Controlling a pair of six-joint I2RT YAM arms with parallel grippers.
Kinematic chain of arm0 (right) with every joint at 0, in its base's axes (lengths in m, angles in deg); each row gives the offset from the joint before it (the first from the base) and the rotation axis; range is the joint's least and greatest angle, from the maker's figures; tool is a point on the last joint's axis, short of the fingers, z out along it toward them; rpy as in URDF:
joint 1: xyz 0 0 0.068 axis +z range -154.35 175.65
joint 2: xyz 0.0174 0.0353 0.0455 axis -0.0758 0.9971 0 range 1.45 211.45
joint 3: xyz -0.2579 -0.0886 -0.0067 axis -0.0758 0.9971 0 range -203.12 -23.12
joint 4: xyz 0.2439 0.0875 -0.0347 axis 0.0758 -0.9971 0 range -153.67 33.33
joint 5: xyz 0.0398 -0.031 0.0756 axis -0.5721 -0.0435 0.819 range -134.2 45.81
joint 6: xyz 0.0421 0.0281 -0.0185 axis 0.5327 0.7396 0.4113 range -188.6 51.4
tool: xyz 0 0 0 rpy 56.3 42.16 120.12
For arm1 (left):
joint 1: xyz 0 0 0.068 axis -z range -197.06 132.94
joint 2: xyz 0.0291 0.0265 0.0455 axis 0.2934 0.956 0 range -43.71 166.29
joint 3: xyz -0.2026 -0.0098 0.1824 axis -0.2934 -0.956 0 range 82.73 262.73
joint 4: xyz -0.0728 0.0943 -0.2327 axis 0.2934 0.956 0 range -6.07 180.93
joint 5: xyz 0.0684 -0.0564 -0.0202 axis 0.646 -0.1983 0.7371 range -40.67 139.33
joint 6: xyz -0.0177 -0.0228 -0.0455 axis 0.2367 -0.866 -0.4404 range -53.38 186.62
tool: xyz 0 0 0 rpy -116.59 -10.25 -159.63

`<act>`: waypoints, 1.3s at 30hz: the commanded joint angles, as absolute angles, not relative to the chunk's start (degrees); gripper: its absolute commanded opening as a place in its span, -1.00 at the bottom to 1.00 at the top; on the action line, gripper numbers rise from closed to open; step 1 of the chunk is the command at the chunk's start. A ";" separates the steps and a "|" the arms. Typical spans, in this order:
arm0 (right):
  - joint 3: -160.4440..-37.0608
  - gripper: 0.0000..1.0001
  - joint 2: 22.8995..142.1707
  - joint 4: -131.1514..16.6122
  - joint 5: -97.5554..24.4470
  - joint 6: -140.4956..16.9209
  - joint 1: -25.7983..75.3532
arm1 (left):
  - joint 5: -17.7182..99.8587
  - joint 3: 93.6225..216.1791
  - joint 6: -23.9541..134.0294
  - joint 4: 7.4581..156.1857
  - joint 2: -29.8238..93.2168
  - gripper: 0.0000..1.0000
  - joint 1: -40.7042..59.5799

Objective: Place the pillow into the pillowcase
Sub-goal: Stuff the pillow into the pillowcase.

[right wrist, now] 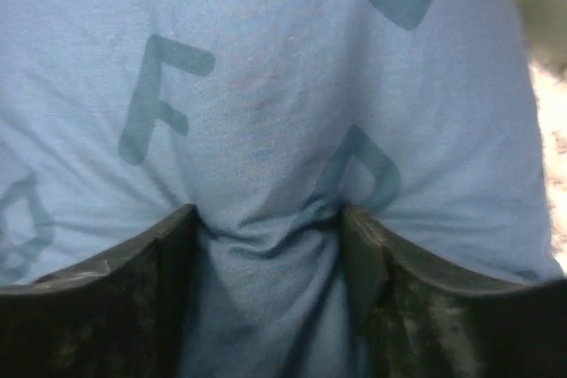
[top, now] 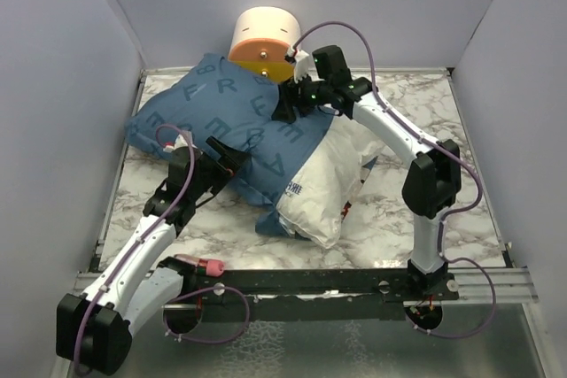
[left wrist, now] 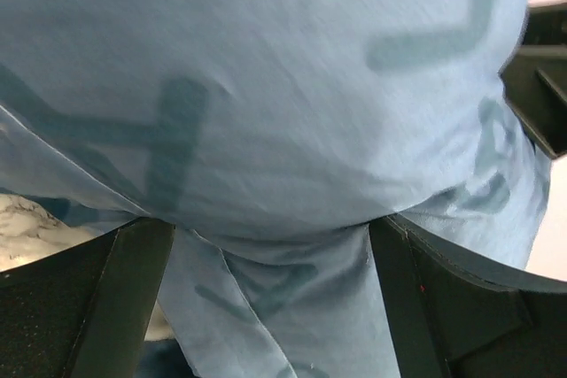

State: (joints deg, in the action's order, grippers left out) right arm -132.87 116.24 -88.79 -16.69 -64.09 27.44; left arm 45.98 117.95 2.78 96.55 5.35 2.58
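Note:
The blue pillowcase [top: 221,117] with printed letters lies across the back left of the table. The white pillow [top: 323,188] sticks out of its open end toward the front right, and the rest of it is hidden inside. My left gripper [top: 229,157] sits at the case's near edge. In the left wrist view it [left wrist: 270,245] is open, its jaws wide with slack pillowcase [left wrist: 266,86] cloth hanging between them. My right gripper [top: 288,105] presses into the case's far side. Its jaws [right wrist: 266,236] stand apart, with a puckered fold of pillowcase [right wrist: 266,86] between them.
A cream-and-orange cylinder [top: 264,37] stands at the back wall, just behind the pillowcase and the right gripper. Grey walls close in the marble table [top: 425,104] on the left, back and right. A black rail [top: 354,281] runs along the near edge.

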 commanded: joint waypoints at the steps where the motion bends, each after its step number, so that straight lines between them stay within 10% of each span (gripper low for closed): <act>1: -122.96 -0.11 112.65 -89.28 -4.98 -61.05 27.66 | 43.48 110.35 -2.65 74.16 6.97 0.84 -0.90; 4: -117.56 -0.86 107.71 -83.59 -0.20 -56.98 27.87 | 44.82 109.44 3.85 66.98 6.94 0.44 -0.91; 7: -115.89 -0.99 103.30 -79.26 5.65 -53.15 28.83 | 46.62 109.97 9.60 66.90 3.69 -0.60 -0.91; 10: -116.32 -0.99 99.40 -73.86 9.69 -48.84 31.07 | 47.38 111.10 12.19 67.63 -2.09 -1.00 -0.89; 19: -124.57 -0.99 92.54 -56.21 12.33 -32.57 33.44 | 37.30 133.65 23.94 78.04 -7.77 -1.00 -0.84; 32: -136.99 -0.99 85.28 -58.15 -0.09 -35.29 33.44 | 22.82 164.74 21.88 68.34 16.08 -1.00 -0.74; 39: -123.80 -0.99 70.11 -60.35 -17.71 -42.93 33.44 | 19.27 172.39 19.24 61.73 31.52 -1.00 4.92</act>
State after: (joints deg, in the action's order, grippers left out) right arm -131.28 83.80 -66.19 -15.20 -39.83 29.04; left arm 25.69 169.65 21.38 69.88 21.54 -0.29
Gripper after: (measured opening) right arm 0.036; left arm 0.029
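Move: Each hand goes for the pillowcase fold already between its open fingers: about 2 cm ahead of and 2 cm below the left hand point, and about 2 cm back from and 2 cm below the right. From the right hand, the hem of the case lies some 11 cm back, 5 cm right and 5 cm below. The pillow's bare white end is roughly 17 cm back, 12 cm right and 12 cm below, and the drawer cabinet about 19 cm ahead, 4 cm left and 12 cm below. Both hands dip slightly into the blue cloth, shut on it and pinch a fold of the case each, then keep hold and sweep up fast together. The left rises some 40 cm net, nearly straight; the right about 35 cm while drawing back some 14 cm. Both wrists tip the fingers upward, the left by close to 70 degrees, the right by about 45. ##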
